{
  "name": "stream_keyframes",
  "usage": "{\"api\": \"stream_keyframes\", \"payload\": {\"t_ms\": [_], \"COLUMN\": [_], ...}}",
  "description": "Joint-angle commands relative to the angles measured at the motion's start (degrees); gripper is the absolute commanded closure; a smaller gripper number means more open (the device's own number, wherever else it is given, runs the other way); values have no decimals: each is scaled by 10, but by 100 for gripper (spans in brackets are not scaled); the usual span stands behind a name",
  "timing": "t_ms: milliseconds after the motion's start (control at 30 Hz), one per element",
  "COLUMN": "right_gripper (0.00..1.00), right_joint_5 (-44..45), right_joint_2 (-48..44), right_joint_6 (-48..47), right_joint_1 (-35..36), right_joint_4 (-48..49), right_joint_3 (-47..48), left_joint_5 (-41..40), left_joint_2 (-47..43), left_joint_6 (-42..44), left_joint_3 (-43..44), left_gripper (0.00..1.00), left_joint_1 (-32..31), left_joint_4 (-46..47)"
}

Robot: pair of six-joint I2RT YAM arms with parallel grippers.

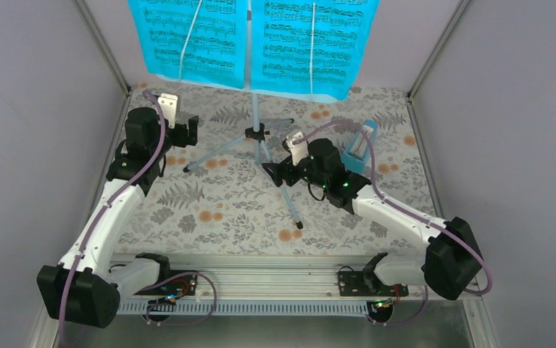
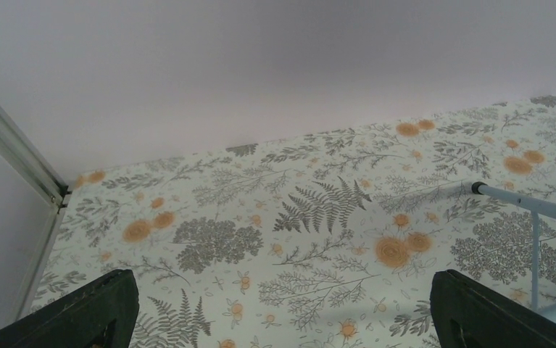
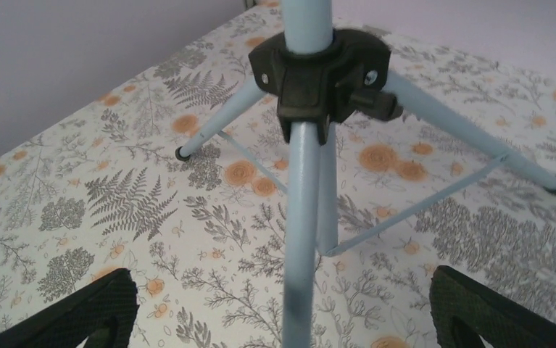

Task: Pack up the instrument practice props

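Note:
The pale blue music stand (image 1: 258,133) rises at the back middle on its tripod, with two turquoise sheet-music pages (image 1: 188,40) hanging on its desk. My right gripper (image 1: 280,172) is open just below the black hub (image 3: 325,72). The stand's near leg (image 3: 302,217) runs between its fingers, touching neither. The small blue metronome (image 1: 359,150) sits right of that arm, partly hidden by it. My left gripper (image 1: 189,131) is open at the left and holds nothing. Its wrist view shows only cloth between its fingers (image 2: 108,304) and the tip of a stand leg (image 2: 481,188).
A floral cloth (image 1: 217,210) covers the table. Grey walls with metal corner posts (image 1: 104,51) close in the left, back and right. A thin brace (image 3: 420,206) links the tripod legs low down. The arms' mounting rail (image 1: 260,279) runs along the near edge.

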Motion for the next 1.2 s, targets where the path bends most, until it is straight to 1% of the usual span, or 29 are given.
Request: {"api": "stream_keyframes", "payload": {"t_ms": [0, 133, 167, 267, 333, 400, 567, 667, 700, 800, 867, 933, 967, 1033, 1100, 1167], "right_gripper": [6, 8, 11, 29, 35, 37, 37, 43, 47, 67, 77, 91, 95, 96, 96, 96], "right_joint_5": [117, 182, 199, 254, 298, 328, 356, 355, 350, 347, 349, 338, 330, 302, 248, 188], "right_joint_2": [14, 42, 51, 80, 100, 116, 135, 148, 153, 172, 184, 189, 187, 178, 160, 137], "right_joint_6": [95, 138, 149, 171, 184, 192, 175, 152, 142, 111, 93, 63, 50, 21, -17, -63], "right_joint_1": [46, 75, 82, 98, 109, 114, 114, 115, 114, 114, 113, 111, 109, 99, 87, 77], "right_joint_4": [-29, -33, -34, -41, -53, -60, -55, -38, -26, -9, -9, -1, 8, 22, 38, 45], "right_joint_3": [-5, 3, 7, 25, 42, 53, 66, 77, 78, 91, 105, 110, 108, 98, 82, 64], "left_joint_5": [-16, -19, -18, -10, -6, -4, -8, 10, 17, 37, 53, 92, 121, 195, 285, 357], "left_joint_2": [-9, -13, -15, -23, -22, -18, -14, -16, -16, -14, -14, -16, -15, -9, 2, 15], "left_joint_6": [9, 8, 8, 8, 7, 6, 8, 9, 10, 10, 12, 22, 29, 47, 65, 83], "left_joint_3": [-8, -15, -17, -26, -27, -23, -21, -24, -25, -23, -24, -26, -27, -25, -22, -16], "left_gripper": [0, 0, 0, 0, 0, 0, 0, 0, 0, 0, 0, 0, 1, 2, 4, 4], "left_joint_1": [0, 0, 0, 0, 0, 1, 1, 0, 0, -1, -2, -4, -6, -12, -22, -36], "left_joint_4": [23, 29, 32, 45, 46, 42, 37, 43, 44, 46, 48, 54, 56, 58, 55, 46]}}
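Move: The right hand's grip spot on the music stand's front leg, a little below the stand's hub, lies about 4 cm ahead, 2 cm left and 6 cm below. The hub is roughly 9 cm ahead and 4 cm left, almost level in height; the leg's foot is some 15 cm back, 7 cm right; the metronome 9 cm ahead, 24 cm right. From the left hand, that leg spot is about 22 cm right, 3 cm back and 14 cm lower. The right fingers, wide open at first, close on the music stand's front leg just below the hub and pinch it. To get there the hand drops some 7 cm, easing back slightly at first, then pushes about 5 cm forward towards the leg while turning clockwise overall. Late on, the left hand swings about 6 cm right towards the stand, turning some 20 degrees clockwise, fingers open. ##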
